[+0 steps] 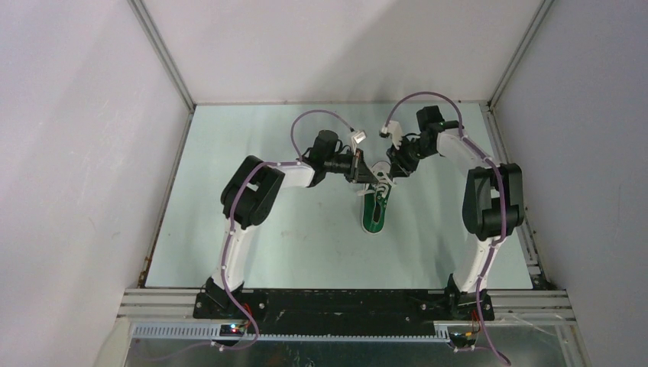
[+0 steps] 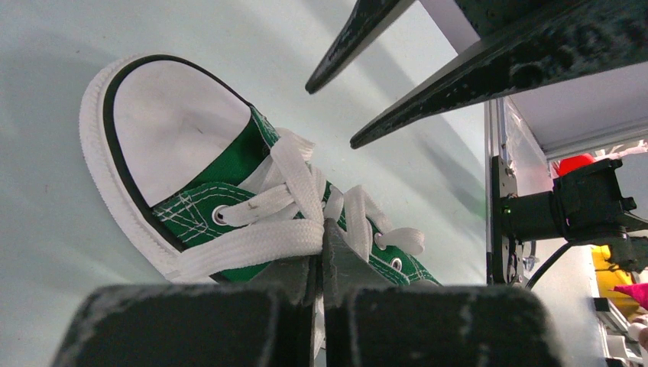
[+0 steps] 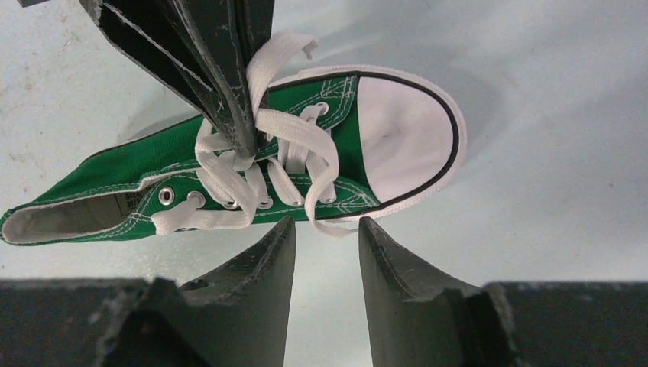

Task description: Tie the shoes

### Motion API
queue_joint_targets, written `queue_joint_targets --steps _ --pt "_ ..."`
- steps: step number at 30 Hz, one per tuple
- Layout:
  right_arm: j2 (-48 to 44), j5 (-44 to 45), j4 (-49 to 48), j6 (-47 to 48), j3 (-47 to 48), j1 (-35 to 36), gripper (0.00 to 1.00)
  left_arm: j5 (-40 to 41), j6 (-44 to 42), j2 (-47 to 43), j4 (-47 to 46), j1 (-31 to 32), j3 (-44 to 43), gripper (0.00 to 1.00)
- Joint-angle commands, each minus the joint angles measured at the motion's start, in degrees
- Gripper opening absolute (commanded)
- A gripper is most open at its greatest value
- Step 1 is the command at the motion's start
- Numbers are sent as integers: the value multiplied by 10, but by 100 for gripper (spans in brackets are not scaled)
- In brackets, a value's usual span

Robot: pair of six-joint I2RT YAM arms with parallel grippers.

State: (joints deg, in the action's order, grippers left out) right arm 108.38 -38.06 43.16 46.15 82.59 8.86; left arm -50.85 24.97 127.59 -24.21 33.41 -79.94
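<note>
The shoe (image 1: 374, 212) is a small green sneaker with a white toe cap (image 3: 401, 134), lying mid-table with its toe away from the arm bases. White laces (image 3: 306, 141) cross its eyelets loosely. My left gripper (image 2: 324, 229) is shut on a lace strand over the eyelets, and that strand's free end sticks up past its fingers (image 3: 229, 76). My right gripper (image 3: 326, 223) is open beside the shoe's sole edge. A bend of lace (image 3: 336, 226) lies just in front of its tips, with nothing held. Both grippers (image 1: 372, 180) (image 1: 396, 164) hover over the shoe's far end.
The pale green table (image 1: 290, 237) is boxed in by white walls with metal frame rails (image 1: 164, 61) at the corners. The arm bases stand on a black plate (image 1: 344, 302) at the near edge. The right arm's fingers (image 2: 428, 99) hang just above the shoe.
</note>
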Motion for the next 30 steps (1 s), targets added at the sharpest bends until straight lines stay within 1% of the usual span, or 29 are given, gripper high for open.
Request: queue_joint_targets --steps 1,8,12,14,15,16,17,19,21,24,30 --pt "44 -31 72 68 64 -2 40 9 0 -23 -7 0 -25 1" --pt "77 -49 125 103 102 2 40 7 -3 -25 1 0 -28 1" --pt "87 -45 123 103 105 7 40 8 -3 -25 3 0 -29 1" --pt "95 -43 123 102 108 9 35 8 -5 -26 5 0 -28 1" --pt "97 -43 126 100 110 11 28 8 -6 -27 6 0 -28 1" --pt "98 -43 127 98 116 11 23 8 -8 -28 9 0 -28 1" --pt "97 -42 129 94 119 9 15 8 -9 -29 10 -1 -28 1" --pt "87 -45 130 86 124 1 7 4 -9 -32 8 0 -28 1" --pt "68 -55 131 73 131 -9 4 -6 0 -35 -13 0 -27 2" --pt "34 -74 143 62 140 -24 1 -8 28 -41 -63 0 -29 2" --pt "-2 -127 198 39 144 -35 0 -2 35 -39 -75 3 -44 2"
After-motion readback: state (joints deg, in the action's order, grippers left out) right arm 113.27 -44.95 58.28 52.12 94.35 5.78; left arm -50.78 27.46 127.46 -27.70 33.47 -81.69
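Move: The free lace end hangs in front of the right hand's open fingertips, about 1 cm back, 1 cm to the left and 2 cm down. From the right hand, the white toe cap is some 4 cm ahead, 4 cm left and 6 cm below; the shoe opening lies roughly 12 cm back, 4 cm left and 6 cm below. From the left hand, shut on the lace over the shoe, that end is around 3 cm ahead and 4 cm to the right, about level. The right fingers pinch the free lace end, closing from part open to shut after dipping about 2 cm with a slight shift left and a small turn counter-clockwise. The right hand then lifts some 5 cm, easing a little to the right away from the shoe. The left hand keeps its grip, still at first, and rises about 2 cm at the end. ##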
